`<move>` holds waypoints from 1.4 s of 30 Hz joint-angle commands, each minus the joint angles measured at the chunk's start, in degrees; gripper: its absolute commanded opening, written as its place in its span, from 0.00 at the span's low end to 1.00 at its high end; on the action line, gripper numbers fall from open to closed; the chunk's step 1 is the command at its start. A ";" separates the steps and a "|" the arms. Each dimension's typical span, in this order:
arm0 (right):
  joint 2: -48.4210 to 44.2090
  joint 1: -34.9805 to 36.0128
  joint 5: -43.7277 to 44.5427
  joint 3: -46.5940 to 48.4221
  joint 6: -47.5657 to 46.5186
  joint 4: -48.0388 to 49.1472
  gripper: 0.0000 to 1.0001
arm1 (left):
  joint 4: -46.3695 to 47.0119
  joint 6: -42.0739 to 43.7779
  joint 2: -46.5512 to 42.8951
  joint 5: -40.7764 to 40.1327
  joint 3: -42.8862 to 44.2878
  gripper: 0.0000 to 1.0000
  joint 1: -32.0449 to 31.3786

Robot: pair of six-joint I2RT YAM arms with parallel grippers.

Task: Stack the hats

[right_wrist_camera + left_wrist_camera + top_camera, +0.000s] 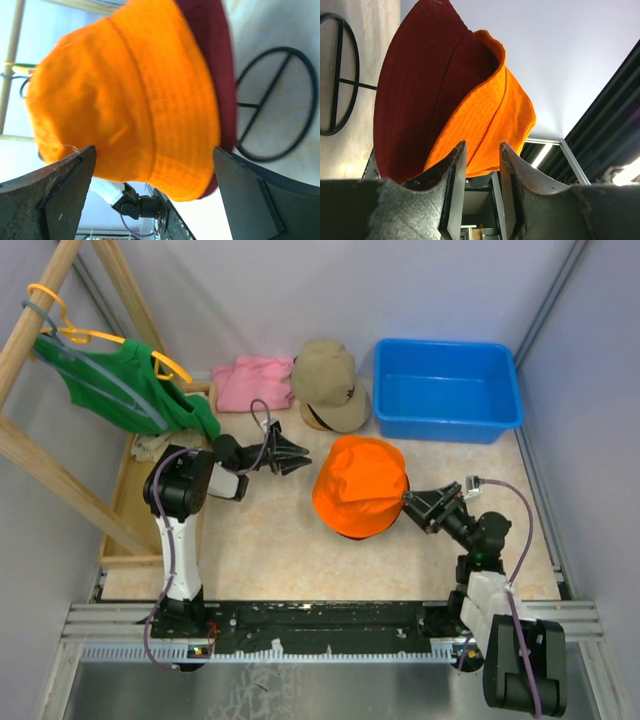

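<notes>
A bright orange bucket hat [360,485] sits mid-table over a dark red hat [410,90], whose brim shows beneath it in both wrist views [210,30]. The tan cap [328,385] lies at the back, apart from them. My left gripper [290,453] hovers left of the orange hat, its jaws parted with nothing between them [482,145]. My right gripper [420,505] is at the orange hat's right edge, jaws spread wide [155,150]; the orange hat [130,95] fills the view just beyond its fingers.
A blue bin [445,388] stands at the back right. A pink folded cloth [255,382] lies beside the tan cap. A green garment [120,385] on a yellow hanger hangs from a wooden rack at left. A black wire ring [277,105] lies on the table by the hats.
</notes>
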 commanded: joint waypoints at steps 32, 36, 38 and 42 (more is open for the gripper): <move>3.55 5.34 7.49 9.84 -8.45 -18.73 0.90 | 15.41 2.18 3.01 1.28 -1.89 0.37 -6.66; 6.34 5.33 7.60 11.59 -9.33 -18.28 0.78 | 15.41 3.06 1.77 1.16 -4.60 0.37 -7.30; 7.33 5.29 8.09 12.90 -10.46 -19.91 0.77 | 15.42 3.50 1.00 1.04 -6.01 0.37 -7.75; 9.00 4.08 7.96 14.79 -12.14 -21.36 0.77 | 15.46 4.04 -1.27 0.30 -9.36 0.36 -8.45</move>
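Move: Nearly level with both hands, the orange hat lies over the maroon hat on its wire stand. Its middle is about 12 cm to the right hand's left and 5 cm ahead, with both brims already between that hand's wide-open fingers. From the left hand it is some 13 cm to the right and 7 cm back. The khaki cap stands about 22 cm beyond the orange hat and 6 cm to its left; the blue bin's middle is 28 cm ahead of the right hand, 8 cm to its right, and lower. Dipping about 8 cm at the right edge of the hats with its fingers tipping down some 20 degrees, the right hand then climbs back 5 cm, eases forward and starts closing around both brims. The left hand, its gap unchanged, reaches about 4 cm right to the orange hat's left side, then draws back and down along it, about 6 cm back overall, its tips coming against the brim. ##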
